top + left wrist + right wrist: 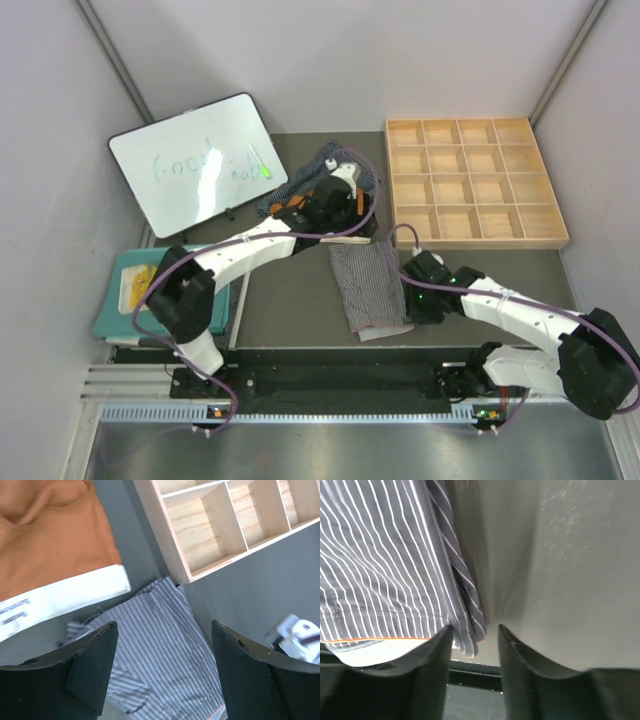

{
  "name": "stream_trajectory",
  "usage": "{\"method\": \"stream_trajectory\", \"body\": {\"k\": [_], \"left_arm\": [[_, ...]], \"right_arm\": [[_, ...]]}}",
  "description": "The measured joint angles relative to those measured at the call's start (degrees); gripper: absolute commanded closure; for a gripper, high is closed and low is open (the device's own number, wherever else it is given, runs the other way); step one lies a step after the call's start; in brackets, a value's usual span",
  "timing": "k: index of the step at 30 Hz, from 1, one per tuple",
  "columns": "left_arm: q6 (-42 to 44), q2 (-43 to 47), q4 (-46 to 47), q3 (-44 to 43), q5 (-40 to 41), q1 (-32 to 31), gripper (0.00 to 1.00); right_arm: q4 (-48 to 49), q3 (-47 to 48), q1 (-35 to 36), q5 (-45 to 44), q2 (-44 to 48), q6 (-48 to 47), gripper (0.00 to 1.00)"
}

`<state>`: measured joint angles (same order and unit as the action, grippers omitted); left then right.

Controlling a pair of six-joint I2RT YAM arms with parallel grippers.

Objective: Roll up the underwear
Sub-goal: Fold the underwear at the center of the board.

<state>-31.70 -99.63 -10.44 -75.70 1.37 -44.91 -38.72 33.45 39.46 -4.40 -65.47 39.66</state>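
Observation:
The grey pinstriped underwear (368, 287) lies flat on the dark mat between my two grippers, its white waistband toward the near edge. My left gripper (340, 222) hovers over its far end, open, with nothing between the fingers (95, 655); striped cloth (155, 645) shows below. The rust-orange pair (50, 530) with cream waistband (60, 597) lies just beyond. The dark navy striped pair (300, 185) sits further back. My right gripper (412, 297) is closing on the grey pair's near right corner (465, 625); the cloth edge hangs loose by the left finger.
A wooden tray (470, 180) with several compartments stands at the back right, its corner (187, 572) close to the grey pair. A whiteboard (195, 160) leans at the back left. A teal stack (125, 295) sits at the left edge.

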Motion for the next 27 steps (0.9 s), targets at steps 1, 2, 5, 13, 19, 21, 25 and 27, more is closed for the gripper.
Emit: {"method": "stream_trajectory", "body": {"k": [1, 2, 5, 13, 19, 21, 25, 27], "left_arm": [[0.2, 1.7, 0.4, 1.4, -0.1, 0.6, 0.22], [0.3, 3.3, 0.5, 2.9, -0.3, 1.4, 0.22], [0.4, 7.3, 0.7, 7.5, -0.4, 4.2, 0.23], [0.4, 15.7, 0.2, 20.2, -0.6, 12.2, 0.23], [0.4, 23.5, 0.3, 27.6, -3.5, 13.5, 0.23], [0.4, 25.2, 0.4, 29.4, -4.5, 13.7, 0.23], [-0.1, 28.5, 0.8, 34.0, -6.6, 13.8, 0.23], [-1.1, 30.3, 1.1, 36.9, -8.2, 13.8, 0.23]], "right_arm": [[0.6, -0.7, 0.0, 0.6, 0.0, 0.4, 0.72], [1.6, -1.6, 0.0, 1.3, 0.0, 0.7, 0.75], [3.6, -3.1, -0.2, 2.9, 0.0, 1.6, 0.88], [5.8, -3.8, -0.1, 6.6, 0.3, 2.7, 1.0], [7.0, -4.2, 4.3, 7.5, 0.3, 6.0, 1.0], [7.5, -4.2, 7.1, 7.5, 0.1, 7.6, 1.0], [9.8, -4.2, 12.7, 7.0, -0.9, 11.6, 1.0], [10.8, -4.2, 15.1, 6.2, -1.9, 13.3, 1.0]]}}
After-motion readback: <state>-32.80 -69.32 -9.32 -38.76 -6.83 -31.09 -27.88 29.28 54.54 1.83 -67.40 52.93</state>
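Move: The right fingertips, part open, straddle the underwear's near right corner, only about 2 cm back, 1 cm left and 2 cm below; the middle of the folded underwear is roughly 7 cm ahead and 13 cm left. From the left hand, that middle lies some 9 cm back, 1 cm left and 11 cm below. From there the orange garment sits about 11 cm ahead and 14 cm left, and the wooden box about 20 cm ahead and 30 cm right. The right fingers sink about 1 cm and shut, pinching the underwear's near right corner, then drag it low over the table, about 5 cm left and 4 cm back, the tips tilting some 10 degrees to the left. The open, empty left hand swings about 15 cm left over the underwear, then draws some 8 cm back while sinking, staying above the table. ##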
